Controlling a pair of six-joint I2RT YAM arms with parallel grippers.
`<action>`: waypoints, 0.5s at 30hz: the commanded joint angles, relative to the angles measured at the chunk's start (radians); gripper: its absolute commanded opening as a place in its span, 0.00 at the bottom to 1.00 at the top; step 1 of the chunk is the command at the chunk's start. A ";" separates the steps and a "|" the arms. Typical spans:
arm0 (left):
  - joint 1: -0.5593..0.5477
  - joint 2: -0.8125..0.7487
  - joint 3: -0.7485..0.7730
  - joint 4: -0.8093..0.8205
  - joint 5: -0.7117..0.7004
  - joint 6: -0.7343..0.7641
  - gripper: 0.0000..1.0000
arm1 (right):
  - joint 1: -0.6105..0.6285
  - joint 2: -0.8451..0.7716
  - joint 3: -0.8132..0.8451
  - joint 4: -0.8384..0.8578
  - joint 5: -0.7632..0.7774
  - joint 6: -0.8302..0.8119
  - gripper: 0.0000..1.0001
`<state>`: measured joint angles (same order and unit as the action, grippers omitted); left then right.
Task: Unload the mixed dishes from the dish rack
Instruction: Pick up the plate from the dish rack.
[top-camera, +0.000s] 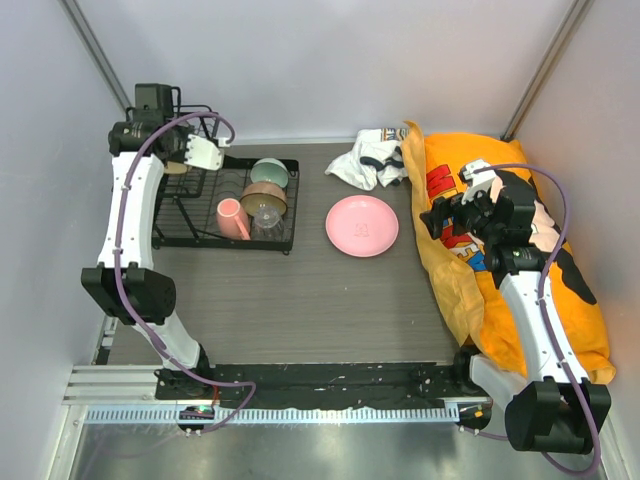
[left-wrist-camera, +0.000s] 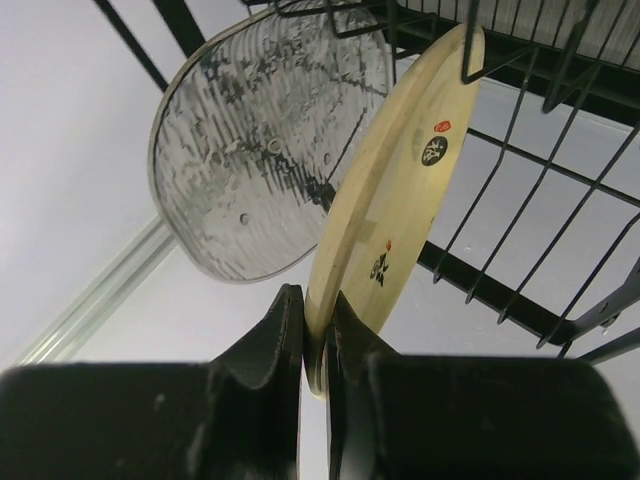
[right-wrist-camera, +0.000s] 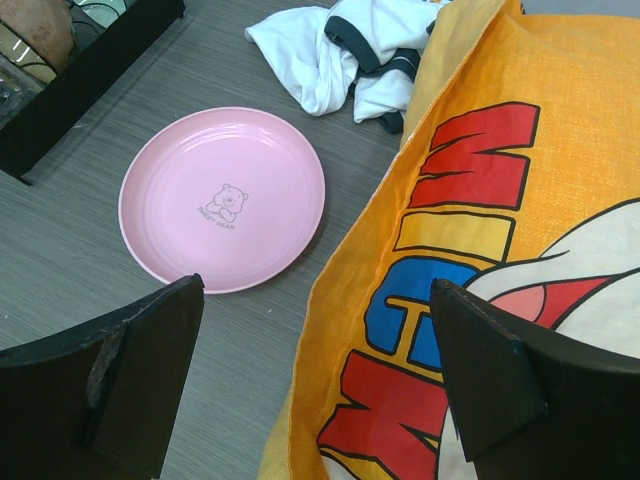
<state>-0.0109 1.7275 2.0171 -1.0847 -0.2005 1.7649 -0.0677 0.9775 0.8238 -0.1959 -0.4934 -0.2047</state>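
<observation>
The black wire dish rack (top-camera: 190, 238) stands at the table's back left. In it are a mint-green bowl (top-camera: 270, 172), a tan dish (top-camera: 263, 197), a pink mug (top-camera: 233, 218) and a clear glass cup (top-camera: 266, 224). My left gripper (top-camera: 200, 152) reaches into the rack's left end. In the left wrist view this gripper (left-wrist-camera: 315, 300) is shut on the rim of a cream plate (left-wrist-camera: 400, 200) that stands on edge among the rack wires (left-wrist-camera: 490, 298). The large pink plate (top-camera: 362, 225) lies flat on the table. My right gripper (right-wrist-camera: 315, 290) hangs open, with nothing in it, over the bag's edge.
A ribbed clear glass plate (left-wrist-camera: 250, 150) stands on edge just left of the cream plate. A large orange printed bag (top-camera: 500, 250) covers the table's right side. A crumpled white cloth (top-camera: 368, 158) lies at the back, near the pink plate.
</observation>
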 joint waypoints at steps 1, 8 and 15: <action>0.003 -0.034 0.084 0.092 0.030 -0.027 0.02 | -0.004 -0.002 0.037 0.021 -0.013 -0.005 1.00; 0.002 -0.025 0.163 0.051 0.047 -0.067 0.00 | -0.004 -0.003 0.035 0.023 -0.014 -0.005 1.00; 0.002 -0.045 0.255 -0.012 0.127 -0.114 0.00 | -0.004 -0.003 0.035 0.023 -0.014 -0.005 1.00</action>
<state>-0.0109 1.7271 2.1822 -1.0794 -0.1356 1.6985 -0.0677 0.9775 0.8238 -0.1963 -0.4934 -0.2047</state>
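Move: The left fingers are already shut on the left rim of the yellow plate, whose middle lies about 6 cm to their right, 2 cm ahead and 2 cm lower. Under the plate is the dish rack's upper tier, 5 cm right and 7 cm below the hand. The clear glass plate stands some 5 cm beyond the yellow plate. From the idle right hand, the yellow plate is about 54 cm left, 14 cm ahead and 8 cm higher. Keep the left fingers pinched on the yellow plate's rim and raise the left gripper almost straight up by about 6 cm, drawing the plate up out of the wire prongs of the rack's upper tier and away from it. As it rises, tilt the wrist up some 10 degrees, with a slight roll. ##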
